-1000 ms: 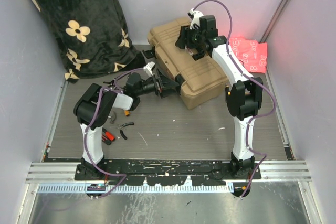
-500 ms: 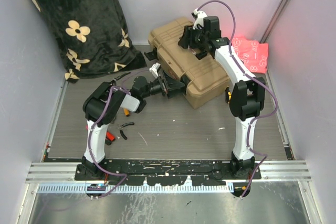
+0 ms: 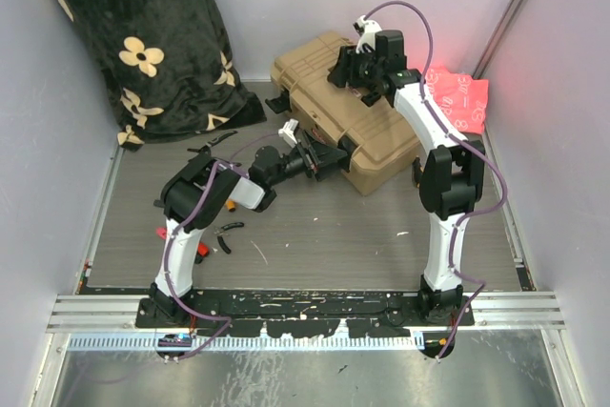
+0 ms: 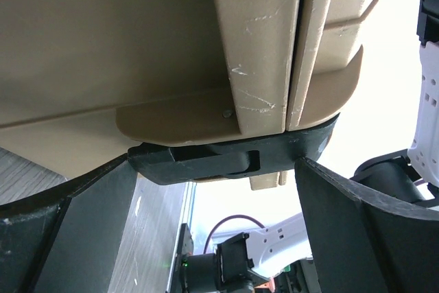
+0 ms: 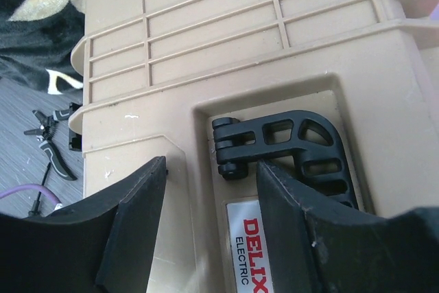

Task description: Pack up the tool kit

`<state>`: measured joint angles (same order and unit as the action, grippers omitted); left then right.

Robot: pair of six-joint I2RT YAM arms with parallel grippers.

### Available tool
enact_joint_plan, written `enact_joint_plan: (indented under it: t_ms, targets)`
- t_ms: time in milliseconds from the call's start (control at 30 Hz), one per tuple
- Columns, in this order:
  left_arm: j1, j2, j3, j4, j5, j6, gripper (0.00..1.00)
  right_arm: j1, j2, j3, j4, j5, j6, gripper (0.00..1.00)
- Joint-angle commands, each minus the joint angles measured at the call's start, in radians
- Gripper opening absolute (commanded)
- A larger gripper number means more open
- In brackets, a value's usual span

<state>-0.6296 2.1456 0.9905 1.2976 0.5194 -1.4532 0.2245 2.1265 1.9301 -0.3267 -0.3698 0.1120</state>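
The tan toolbox (image 3: 379,140) lies closed at the back middle of the table, ribbed lid (image 5: 206,32) up. My left gripper (image 3: 330,155) is at its near left side; in the left wrist view it (image 4: 216,169) stands wide open with a black latch (image 4: 206,162) at its fingertips below the tan shell (image 4: 137,46). My right gripper (image 3: 355,71) hovers over the lid. Its jaws (image 5: 209,197) stand apart astride one end of the folded black handle, the right finger over the handle (image 5: 302,142). Black-handled pliers (image 3: 227,232) and red- and orange-handled tools (image 3: 195,250) lie loose near the left arm.
A black floral blanket (image 3: 143,35) fills the back left corner. A pink patterned cloth (image 3: 457,97) lies to the right of the toolbox. More small pliers (image 5: 51,152) lie on the grey table (image 3: 315,235) left of the box. Purple walls close in both sides.
My left arm has stretched right, up to the toolbox's near side. The toolbox has slid a little to the right. The right gripper followed it and its jaws narrowed slightly.
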Motion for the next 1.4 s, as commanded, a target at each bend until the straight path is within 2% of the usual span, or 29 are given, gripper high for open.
enact_joint_plan:
  t_ms: [0, 367, 500, 800, 1367]
  targets:
    - [-0.028, 0.004, 0.074, 0.069, -0.133, -0.033, 0.98, -0.036, 0.229, -0.234, -0.660, 0.179, -0.037, 0.60]
    - [-0.031, -0.158, 0.052, 0.130, -0.146, -0.069, 0.99, -0.036, 0.220, -0.292, -0.633, 0.177, -0.047, 0.59]
    - [-0.031, -0.191, 0.049, 0.132, -0.150, -0.083, 0.92, -0.037, 0.218, -0.299, -0.632, 0.180, -0.048, 0.59]
    - [-0.031, -0.252, 0.037, 0.132, -0.148, -0.098, 0.67, -0.037, 0.215, -0.307, -0.623, 0.181, -0.042, 0.59]
    - [0.006, -0.393, -0.030, 0.132, -0.072, -0.122, 0.70, -0.035, 0.226, -0.310, -0.615, 0.179, -0.039, 0.58]
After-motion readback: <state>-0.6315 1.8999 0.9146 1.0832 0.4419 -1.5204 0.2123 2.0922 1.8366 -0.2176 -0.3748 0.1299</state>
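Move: The case's near latch sits just beyond the left fingertips, about 4 cm to the right and 1 cm ahead, at roughly hand height. The other latch is some 12 cm left and 13 cm ahead, and the lid's handle about 9 cm right, 13 cm ahead and 4 cm higher. From the right hand on the lid, the near latch lies about 17 cm back, 1 cm right and 5 cm lower. The left hand partly closes its fingers at the near latch, then levers it upward, finally rising about 5 cm. ##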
